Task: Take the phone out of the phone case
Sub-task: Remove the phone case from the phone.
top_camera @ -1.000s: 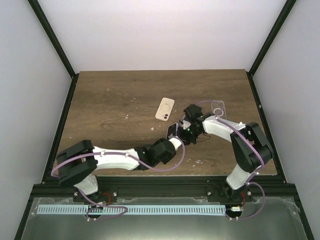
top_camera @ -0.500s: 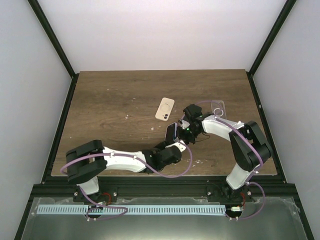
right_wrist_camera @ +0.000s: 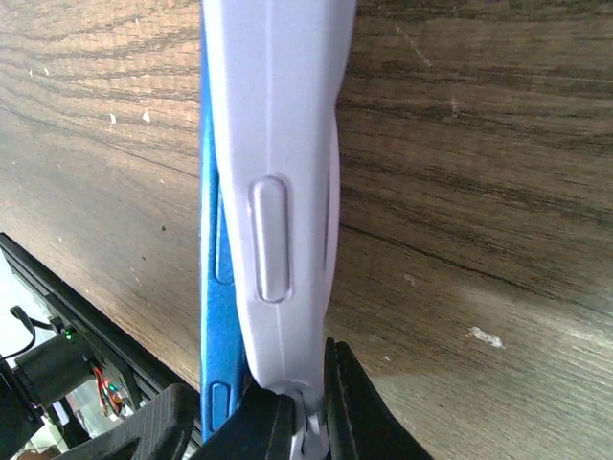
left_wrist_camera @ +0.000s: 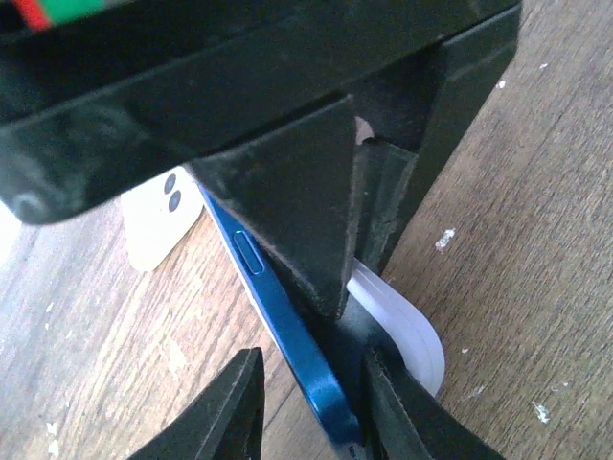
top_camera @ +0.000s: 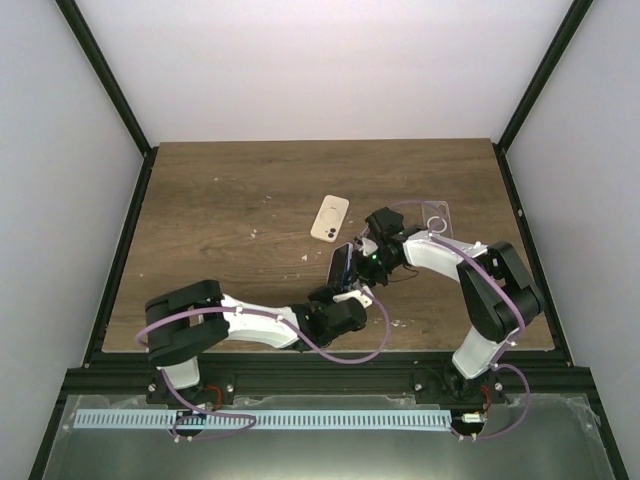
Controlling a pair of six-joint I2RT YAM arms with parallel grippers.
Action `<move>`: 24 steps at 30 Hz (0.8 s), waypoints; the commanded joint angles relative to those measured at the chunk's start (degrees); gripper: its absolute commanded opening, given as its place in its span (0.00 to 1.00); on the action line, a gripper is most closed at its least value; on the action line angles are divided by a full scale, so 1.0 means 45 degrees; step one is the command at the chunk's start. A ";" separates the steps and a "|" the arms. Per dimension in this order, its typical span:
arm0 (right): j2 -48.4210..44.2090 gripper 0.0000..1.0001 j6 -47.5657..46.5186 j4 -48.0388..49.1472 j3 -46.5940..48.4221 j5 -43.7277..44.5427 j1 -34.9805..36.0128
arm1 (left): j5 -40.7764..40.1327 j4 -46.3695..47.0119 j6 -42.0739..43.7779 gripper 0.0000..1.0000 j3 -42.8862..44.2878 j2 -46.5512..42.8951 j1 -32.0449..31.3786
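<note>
The blue phone (top_camera: 343, 265) stands on edge above the table's middle, half out of a whitish phone case (right_wrist_camera: 278, 144). My right gripper (right_wrist_camera: 305, 402) is shut on the case's rim, and the phone (right_wrist_camera: 213, 240) lies against the case's left side. My left gripper (left_wrist_camera: 311, 383) straddles the phone's lower edge (left_wrist_camera: 278, 316). Its right finger is against the phone and its left finger (left_wrist_camera: 225, 412) stands a little apart, so it is open. The case (left_wrist_camera: 407, 331) curls away behind the right finger. From above, the left gripper (top_camera: 345, 283) and the right gripper (top_camera: 365, 262) meet at the phone.
A cream phone (top_camera: 330, 218) lies flat just beyond the grippers and shows again in the left wrist view (left_wrist_camera: 158, 216). A clear, empty case (top_camera: 436, 214) lies at the back right. The table's front edge (top_camera: 320, 352) runs close behind the left arm.
The left arm has shifted a little to the right while its gripper stayed at the blue phone. Its jaws have narrowed around the phone. The right gripper has kept its hold.
</note>
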 commanded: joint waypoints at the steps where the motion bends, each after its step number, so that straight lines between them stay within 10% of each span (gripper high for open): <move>1: 0.0068 0.01 -0.0046 0.0302 0.0179 -0.0850 0.0110 | -0.0315 0.0039 0.0278 0.27 -0.0237 0.0313 0.0068; 12: 0.0264 0.01 0.0018 0.0081 0.0351 -0.0010 0.0110 | -0.0067 0.0245 0.0078 0.01 -0.0529 -0.0092 0.0058; 24: 0.0488 0.01 -0.0070 -0.0214 0.0784 0.1674 0.0105 | 0.0395 0.0415 -0.0771 0.00 -0.0589 -0.0811 0.0058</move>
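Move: The phone's near end stands between the left hand's half-open fingers; its middle is some 5 cm straight ahead and about 1 cm below. The lilac case lies alongside it, its middle roughly 5 cm ahead and 2 cm to the right of the left hand. The beige phone lies about 21 cm ahead, 2 cm left and 5 cm lower. For the right hand, already holding the case's edge, the case's middle is about 2 cm ahead, 1 cm left and 1 cm lower. Staying almost in place, the left hand first shuts its fingers on the near end of the phone's blue frame, pinching it. As they close, it eases left, up and a little forward, about 1.5 cm in all, with barely a tilt of the wrist. The right hand keeps its pinch on the lilac case's edge and hardly shifts. ##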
